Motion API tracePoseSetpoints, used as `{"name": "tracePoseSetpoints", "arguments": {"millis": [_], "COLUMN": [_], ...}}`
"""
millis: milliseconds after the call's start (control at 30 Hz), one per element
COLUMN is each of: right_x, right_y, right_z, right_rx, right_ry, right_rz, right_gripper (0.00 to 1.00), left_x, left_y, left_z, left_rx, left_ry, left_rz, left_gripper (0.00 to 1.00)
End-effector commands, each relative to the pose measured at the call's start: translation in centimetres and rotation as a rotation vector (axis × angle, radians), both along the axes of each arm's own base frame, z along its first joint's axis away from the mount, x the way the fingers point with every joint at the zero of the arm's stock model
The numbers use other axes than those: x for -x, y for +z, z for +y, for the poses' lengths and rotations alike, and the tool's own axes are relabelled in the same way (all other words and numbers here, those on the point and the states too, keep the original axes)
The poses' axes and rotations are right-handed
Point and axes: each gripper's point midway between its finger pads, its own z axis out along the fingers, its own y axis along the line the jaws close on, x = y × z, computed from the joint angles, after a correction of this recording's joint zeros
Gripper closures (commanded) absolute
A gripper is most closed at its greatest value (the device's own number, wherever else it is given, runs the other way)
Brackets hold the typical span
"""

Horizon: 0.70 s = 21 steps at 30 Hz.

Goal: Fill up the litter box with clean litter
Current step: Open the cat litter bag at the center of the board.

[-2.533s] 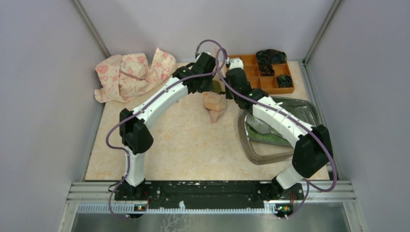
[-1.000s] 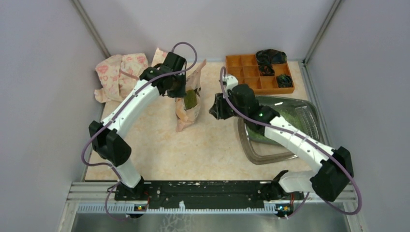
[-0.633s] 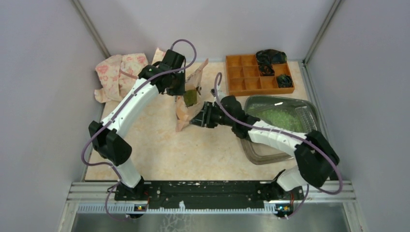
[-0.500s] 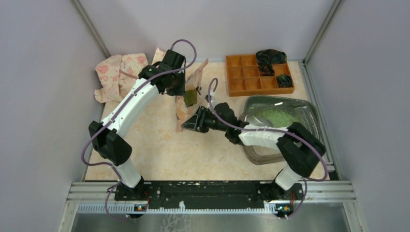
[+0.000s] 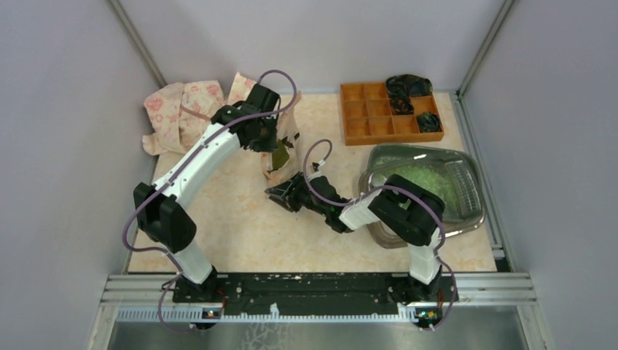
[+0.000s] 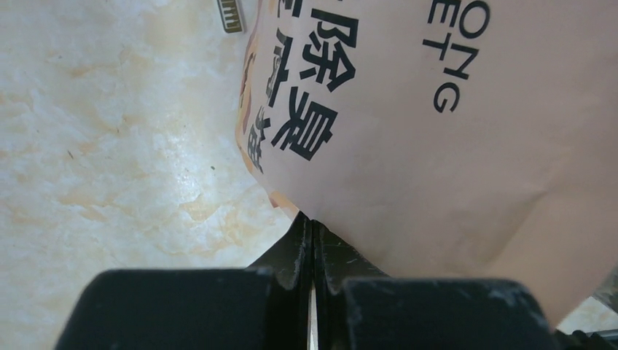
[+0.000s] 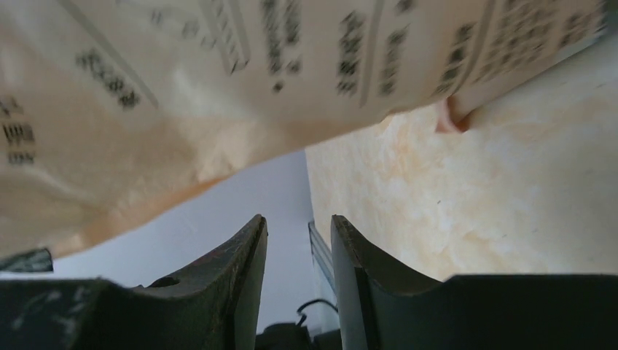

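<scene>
The litter box (image 5: 475, 191), a dark grey-green tray, sits at the right with a patch of light-green clean litter (image 5: 423, 177) inside. A pink printed bag (image 5: 281, 154) hangs over the table's middle, dark green showing at its mouth. My left gripper (image 5: 268, 143) is shut on the bag's edge. In the left wrist view the pinched fingers (image 6: 299, 248) meet under the bag (image 6: 437, 146). My right gripper (image 5: 278, 195) is low beside the bag's bottom, open and empty. In the right wrist view the right gripper (image 7: 299, 222) points under the bag (image 7: 218, 87).
An orange compartment tray (image 5: 379, 120) with dark items stands at the back right. Crumpled pink bags (image 5: 191, 111) lie at the back left. My right arm's elbow (image 5: 405, 210) hangs over the litter box's near-left part. Grey walls close in both sides.
My right arm has moved from the bag's upper right side to the bag's bottom, folding at the elbow. The left gripper kept hold of the bag, which moved left.
</scene>
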Motion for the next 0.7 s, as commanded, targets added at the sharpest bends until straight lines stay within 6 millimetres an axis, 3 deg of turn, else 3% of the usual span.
{"name": "tracePoseSetpoints", "arguments": {"millis": [0, 67, 267, 467, 667], "right_x": [-4.4, -5.6, -9.3, -11.8, -13.0], "right_y": [0.6, -0.7, -2.0, -2.1, -1.5], "right_z": [-0.7, -1.3, -3.6, -5.5, -7.3], "right_rx": [-0.012, 0.029, 0.113, 0.22, 0.294], "right_ry": [-0.161, -0.178, -0.225, -0.244, -0.228], "right_rz": [-0.031, -0.019, -0.056, -0.106, -0.173], "right_gripper": [0.62, 0.62, 0.62, 0.62, 0.66], "left_x": [0.1, 0.5, 1.4, 2.5, 3.0], "left_y": [0.7, 0.0, -3.1, -7.0, -8.5], "left_z": [1.7, 2.1, 2.0, 3.3, 4.3], "left_rx": [-0.017, -0.022, -0.002, -0.06, -0.065], "left_ry": [0.02, 0.021, 0.021, 0.051, 0.082], "left_rz": [-0.048, -0.038, -0.008, 0.051, 0.053], "left_gripper": [0.98, 0.98, 0.99, 1.0, 1.0]}}
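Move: The left hand already pinches the edge of the cat litter bag, whose middle is about 3 cm ahead of that hand, 5 cm to its right and 5 cm below. The right hand, part open and pointing left and forward, has the bag's middle about 13 cm ahead, 5 cm to its right and 4 cm above. From the right hand the floral cloth lies some 25 cm ahead and 24 cm left, and the litter box about 5 cm ahead and 46 cm right. Keeping its pinch on the bag, the left hand lowers it about 8 cm, drifting a little left and back. The right hand meanwhile sweeps forward some 11 cm, also rightward and down, rolling and turning slightly clockwise, to bring its still part-open fingers close to the bag's barcode-side lower edge; whether they touch can't be seen. ##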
